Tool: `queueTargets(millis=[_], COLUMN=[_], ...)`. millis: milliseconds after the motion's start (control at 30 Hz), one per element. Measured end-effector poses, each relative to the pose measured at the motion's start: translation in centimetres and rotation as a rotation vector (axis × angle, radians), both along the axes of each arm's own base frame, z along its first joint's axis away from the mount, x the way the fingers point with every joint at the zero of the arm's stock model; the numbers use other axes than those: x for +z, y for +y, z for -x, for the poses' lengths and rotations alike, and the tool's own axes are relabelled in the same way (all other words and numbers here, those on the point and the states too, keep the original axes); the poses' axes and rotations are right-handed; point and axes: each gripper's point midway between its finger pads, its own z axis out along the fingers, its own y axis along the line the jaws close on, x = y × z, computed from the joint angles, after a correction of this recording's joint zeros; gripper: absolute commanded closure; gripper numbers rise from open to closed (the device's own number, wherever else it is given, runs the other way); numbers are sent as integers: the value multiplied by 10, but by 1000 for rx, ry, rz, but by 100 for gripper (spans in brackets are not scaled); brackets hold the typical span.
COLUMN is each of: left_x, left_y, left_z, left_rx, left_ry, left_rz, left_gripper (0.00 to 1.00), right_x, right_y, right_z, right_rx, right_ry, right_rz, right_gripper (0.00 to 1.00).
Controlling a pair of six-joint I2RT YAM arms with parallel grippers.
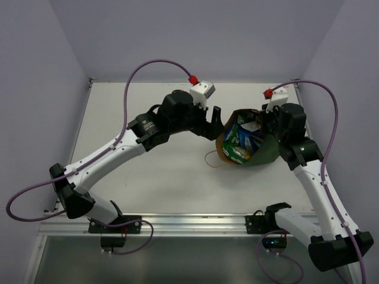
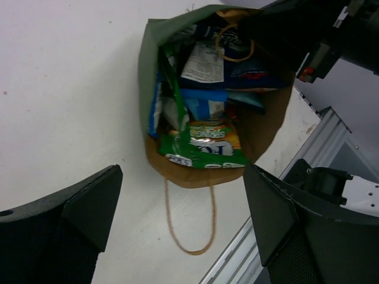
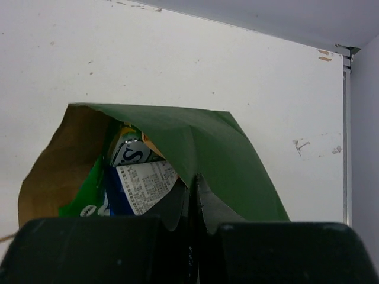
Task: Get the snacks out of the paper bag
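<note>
The dark green paper bag (image 1: 267, 155) lies on its side on the white table with its brown-lined mouth facing left. Several shiny snacks (image 1: 240, 143) fill it: a green packet (image 2: 201, 148) at the mouth, with blue ones (image 2: 204, 102) behind. My right gripper (image 3: 194, 180) is shut, pinching the paper bag's (image 3: 228, 157) upper green wall and holding it up. A blue packet with a white printed label (image 3: 145, 184) shows just left of it. My left gripper (image 2: 182, 177) stands open just in front of the paper bag's (image 2: 149, 65) mouth, holding nothing.
One twisted brown cord handle (image 2: 189, 228) lies on the table in front of the mouth. The aluminium rail (image 1: 189, 223) runs along the near table edge. Grey walls close in the table at the back and both sides.
</note>
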Motion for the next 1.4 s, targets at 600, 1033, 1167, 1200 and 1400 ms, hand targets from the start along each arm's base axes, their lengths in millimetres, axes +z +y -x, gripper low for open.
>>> queueTargets(millis=[600,1033,1167,1200,1400], left_x=[-88,-128,-133,-135,-147], left_y=[-92,-125,-137,-139,-147], left_z=[-8,-12,-17,-18,-27], left_rx=[123,102,96,96,128], left_ry=[83,125,125,126,121], left_rz=[9,-6,0,0,-13], left_gripper=[39,39,34,30,46], right_x=[-9,-9,-9,-10,-11], right_y=[9,12,13,13,17], right_z=[4,5,5,5,4], right_rx=[-10,-28,-30,-31,-14], right_ry=[-39,-28,-25,-23,-14], right_rz=[-108,-165,-177,-181,-198], right_gripper=[100,100,100,100,100])
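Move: The blue packet with the white label, in the tipped bag's mouth, lies some 15 cm to the right of the left hand, about 4 cm ahead and 15 cm below. The green Fox's packet lies about 10 cm to the left hand's right, 4 cm back and 20 cm lower, close to the bag's lower lip. From the right hand, shut on the bag's upper rim, the blue packet is level ahead, 4 cm left and 10 cm down. The bag's mouth, still pinched at its rim by the right fingers, is held open towards the left while the left hand goes in over the lower lip, first mostly rightward, then down and right to the blue packet, about 15 cm each way. Its fingers narrow from nearly full to roughly two-thirds open. The right hand rolls some 10 degrees, its left side rising, and drifts slightly left. ##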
